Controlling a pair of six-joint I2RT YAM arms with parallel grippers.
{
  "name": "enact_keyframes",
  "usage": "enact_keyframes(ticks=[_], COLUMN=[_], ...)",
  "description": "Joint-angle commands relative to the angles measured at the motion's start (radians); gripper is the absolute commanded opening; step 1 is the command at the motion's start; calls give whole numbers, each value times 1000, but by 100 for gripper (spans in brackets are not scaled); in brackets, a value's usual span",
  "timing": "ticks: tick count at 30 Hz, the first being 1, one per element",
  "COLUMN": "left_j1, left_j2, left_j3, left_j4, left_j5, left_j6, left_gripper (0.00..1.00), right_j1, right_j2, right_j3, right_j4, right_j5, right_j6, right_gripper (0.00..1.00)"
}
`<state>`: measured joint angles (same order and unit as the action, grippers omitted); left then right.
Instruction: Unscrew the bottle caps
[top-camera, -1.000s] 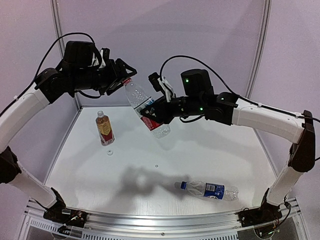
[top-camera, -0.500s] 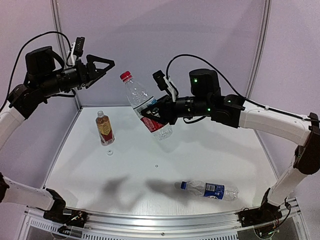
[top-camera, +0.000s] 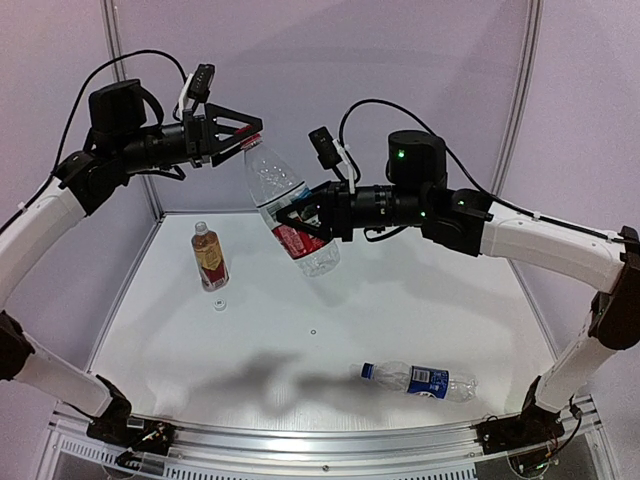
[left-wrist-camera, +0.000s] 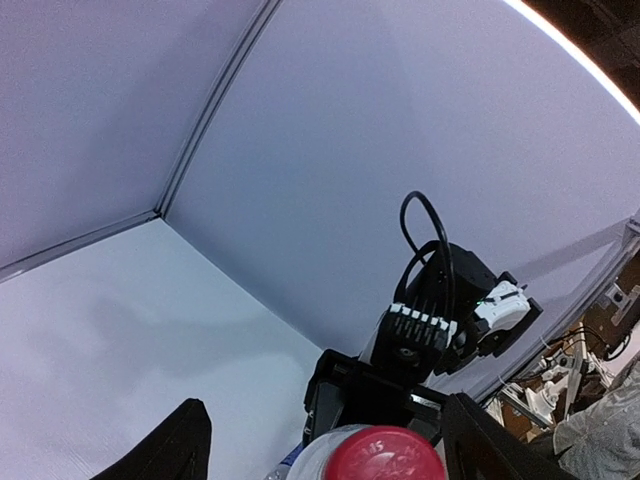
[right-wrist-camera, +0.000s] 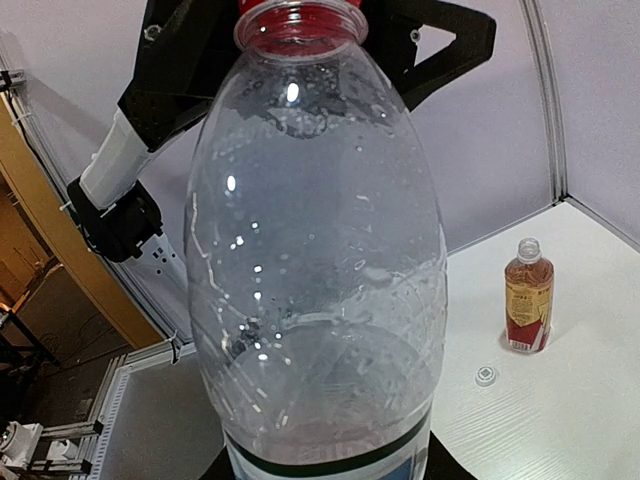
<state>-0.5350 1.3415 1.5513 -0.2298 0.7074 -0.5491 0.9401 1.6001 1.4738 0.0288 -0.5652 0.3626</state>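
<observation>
My right gripper (top-camera: 303, 226) is shut on the red-white label bottle (top-camera: 285, 208) and holds it in the air, tilted with its neck to the upper left. The bottle's red cap (top-camera: 251, 142) is on the neck. My left gripper (top-camera: 246, 133) is open, with one finger on each side of the red cap (left-wrist-camera: 385, 456) and a gap between one finger and the cap. The other finger is right up against it. The amber bottle (top-camera: 209, 256) stands uncapped at the left, its white cap (top-camera: 219, 305) on the table beside it. The blue-label bottle (top-camera: 422, 381) lies near the front with its blue cap (top-camera: 367, 371) on.
A white table (top-camera: 330, 320) is enclosed by pale back and side walls (top-camera: 400, 70). In the right wrist view the clear bottle (right-wrist-camera: 318, 250) fills the middle, with the amber bottle (right-wrist-camera: 527, 298) and the white cap (right-wrist-camera: 486, 376) low at the right.
The left gripper let go of the red cap, drew back to the left with its jaws open, and has now come back around the cap. The right arm kept hold of the bottle.
</observation>
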Motion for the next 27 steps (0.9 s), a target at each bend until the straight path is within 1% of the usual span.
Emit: enact_keyframes(ticks=[1, 4, 9, 13, 14, 15, 16, 17, 19, 22, 25, 27], left_j1=[-5, -6, -9, -22, -26, -31, -37, -41, -52, -64, -77, -83], left_j2=[20, 29, 44, 56, 61, 65, 72, 77, 83, 79, 70, 81], left_j3=[41, 49, 71, 82, 87, 97, 108, 119, 126, 131, 144, 186], left_j4=[63, 76, 56, 35, 26, 6, -21, -44, -79, -124, -173, -247], left_j5=[70, 90, 115, 117, 114, 104, 90, 78, 44, -43, -162, -252], left_j6=[-31, -38, -27, -12, -7, 3, 16, 30, 45, 44, -8, -60], left_gripper=[76, 71, 61, 46, 40, 31, 25, 23, 22, 20, 20, 20], right_j1=[-5, -6, -5, -5, -6, -6, -6, -6, -6, -6, -6, -6], right_j2=[-7, -7, -3, 1, 3, 4, 5, 7, 10, 12, 10, 14], right_j3=[6, 5, 8, 8, 8, 8, 8, 8, 8, 8, 9, 15], right_j4=[16, 13, 14, 15, 16, 14, 15, 15, 15, 2, -32, -68], right_j5=[-23, -22, -20, -18, -18, -17, -16, -14, -7, 30, 165, 269], right_j6=[16, 18, 19, 22, 24, 25, 25, 26, 27, 17, -12, -37], right_gripper=[38, 38, 38, 38, 38, 38, 38, 38, 38, 38, 38, 39])
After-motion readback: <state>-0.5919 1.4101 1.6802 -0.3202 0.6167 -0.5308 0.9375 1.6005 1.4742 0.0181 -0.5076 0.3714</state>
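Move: The red cap sits almost between the left hand's open fingertips, about 2 cm to the right and 1 cm back, level in height. The clear bottle's middle is some 7 cm right, 3 cm back and 9 cm below that hand. The amber bottle stands roughly 15 cm left, 12 cm ahead and 38 cm below. From the right hand, already gripping the clear bottle, the cap is about 6 cm left, 3 cm ahead and 9 cm up. The left hand eases some 2 cm right and slightly up, closing its open fingers around the red cap. ##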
